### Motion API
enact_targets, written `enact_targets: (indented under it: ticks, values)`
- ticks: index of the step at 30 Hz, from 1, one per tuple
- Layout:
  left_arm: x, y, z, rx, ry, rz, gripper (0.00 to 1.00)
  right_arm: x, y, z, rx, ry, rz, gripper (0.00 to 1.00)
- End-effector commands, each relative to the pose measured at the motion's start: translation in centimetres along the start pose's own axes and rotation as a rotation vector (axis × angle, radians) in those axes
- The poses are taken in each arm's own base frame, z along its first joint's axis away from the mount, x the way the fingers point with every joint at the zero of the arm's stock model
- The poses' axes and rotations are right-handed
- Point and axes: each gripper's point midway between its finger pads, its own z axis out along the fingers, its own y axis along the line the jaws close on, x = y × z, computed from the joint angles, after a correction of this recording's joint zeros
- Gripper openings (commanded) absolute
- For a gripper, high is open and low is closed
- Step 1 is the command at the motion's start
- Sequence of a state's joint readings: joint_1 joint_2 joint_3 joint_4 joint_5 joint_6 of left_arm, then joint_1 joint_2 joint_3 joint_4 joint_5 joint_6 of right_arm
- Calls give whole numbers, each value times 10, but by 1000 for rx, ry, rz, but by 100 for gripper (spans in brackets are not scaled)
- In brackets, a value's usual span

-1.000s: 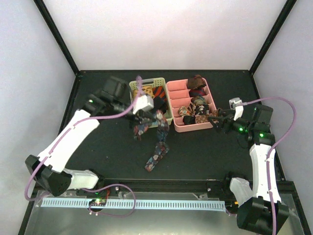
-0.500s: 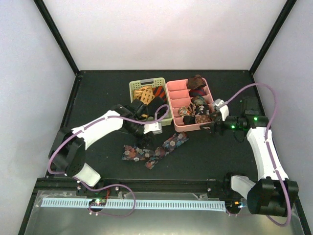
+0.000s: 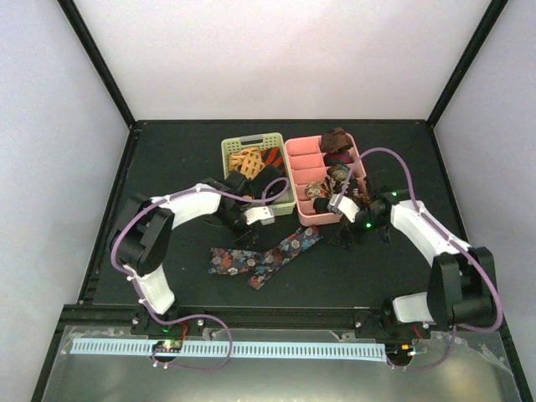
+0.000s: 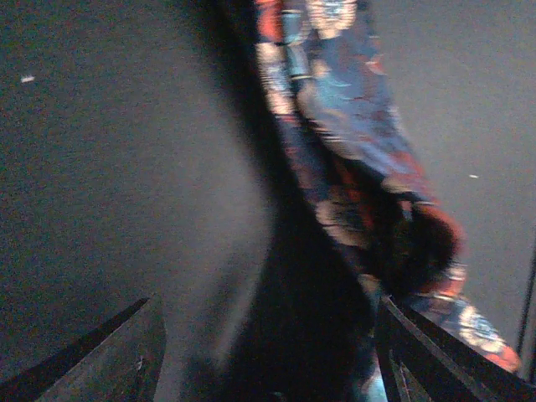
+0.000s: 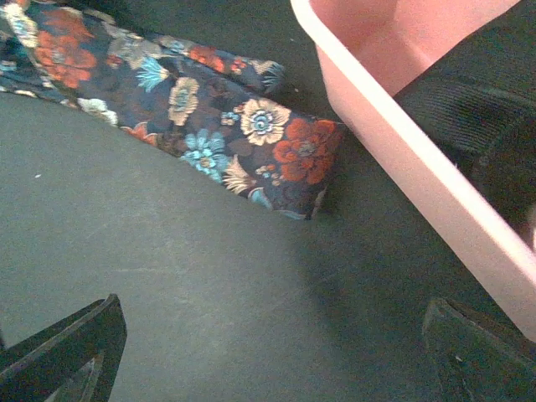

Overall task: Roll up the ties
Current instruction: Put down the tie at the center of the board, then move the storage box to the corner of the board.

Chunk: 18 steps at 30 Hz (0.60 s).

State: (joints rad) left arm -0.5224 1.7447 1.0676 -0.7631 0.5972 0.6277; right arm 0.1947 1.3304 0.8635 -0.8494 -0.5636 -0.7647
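Note:
A dark navy floral tie (image 3: 264, 255) lies loose on the black table, stretching from left of centre to its wide end (image 5: 251, 126) by the pink tray. My left gripper (image 3: 248, 238) hovers just above the tie's middle, open and holding nothing. In the left wrist view the tie (image 4: 352, 151) is blurred and runs past the right finger (image 4: 427, 352), while my left gripper (image 4: 268, 368) shows only shadow between its jaws. My right gripper (image 3: 337, 238) is open over bare table near the tie's wide end. In the right wrist view my right gripper (image 5: 268, 360) is empty.
A pale green basket (image 3: 251, 141) at the back holds an orange lattice tie (image 3: 247, 159) and a red one (image 3: 273, 156). The pink divided tray (image 3: 291, 167) beside it holds coiled ties (image 3: 337, 142), and its wall (image 5: 402, 109) stands just behind my right gripper.
My left gripper has opened and let go of the floral tie, which now lies on the table. The left arm has come down and nearer. The right arm has swung left to the tie's wide end.

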Motion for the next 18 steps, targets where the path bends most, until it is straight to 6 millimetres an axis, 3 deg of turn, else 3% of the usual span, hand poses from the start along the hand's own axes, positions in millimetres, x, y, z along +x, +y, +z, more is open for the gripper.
enact_targets:
  ticks: [1,8,18]
  values:
    - [-19,39,-10,-96,-65,-32,71,-17,-31,15,86,9,-23,100]
    - [-33,79,-22,-119,-121,-99,71,-47,-82,31,159,1,33,100]
    - [-61,129,-36,-151,-120,-131,71,-113,-152,27,263,-45,30,100]
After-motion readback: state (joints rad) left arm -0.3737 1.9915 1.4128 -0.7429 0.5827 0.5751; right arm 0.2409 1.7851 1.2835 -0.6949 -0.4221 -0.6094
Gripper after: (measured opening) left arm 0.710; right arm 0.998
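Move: The yellow basket's middle lies about 17 cm ahead of the left hand and 5 cm to its right, roughly 1 cm below hand level; its near wall starts some 5 cm ahead. The pink box's middle is about 17 cm ahead of the right hand, 4 cm to its left and 5 cm lower. The tie's middle sits 4 cm back and 7 cm right of the left hand, 4 cm down, and 4 cm back and 21 cm left of the right hand, 9 cm down. Drive both open grippers forward together, away from the tie: the left about 12 cm into the near wall of the yellow basket, the right about 14 cm into that of the pink box, dipping some 3 cm before easing up. Once they meet the walls, push both containers along the board, fingers staying open; let the left wrist turn slightly counter-clockwise. ##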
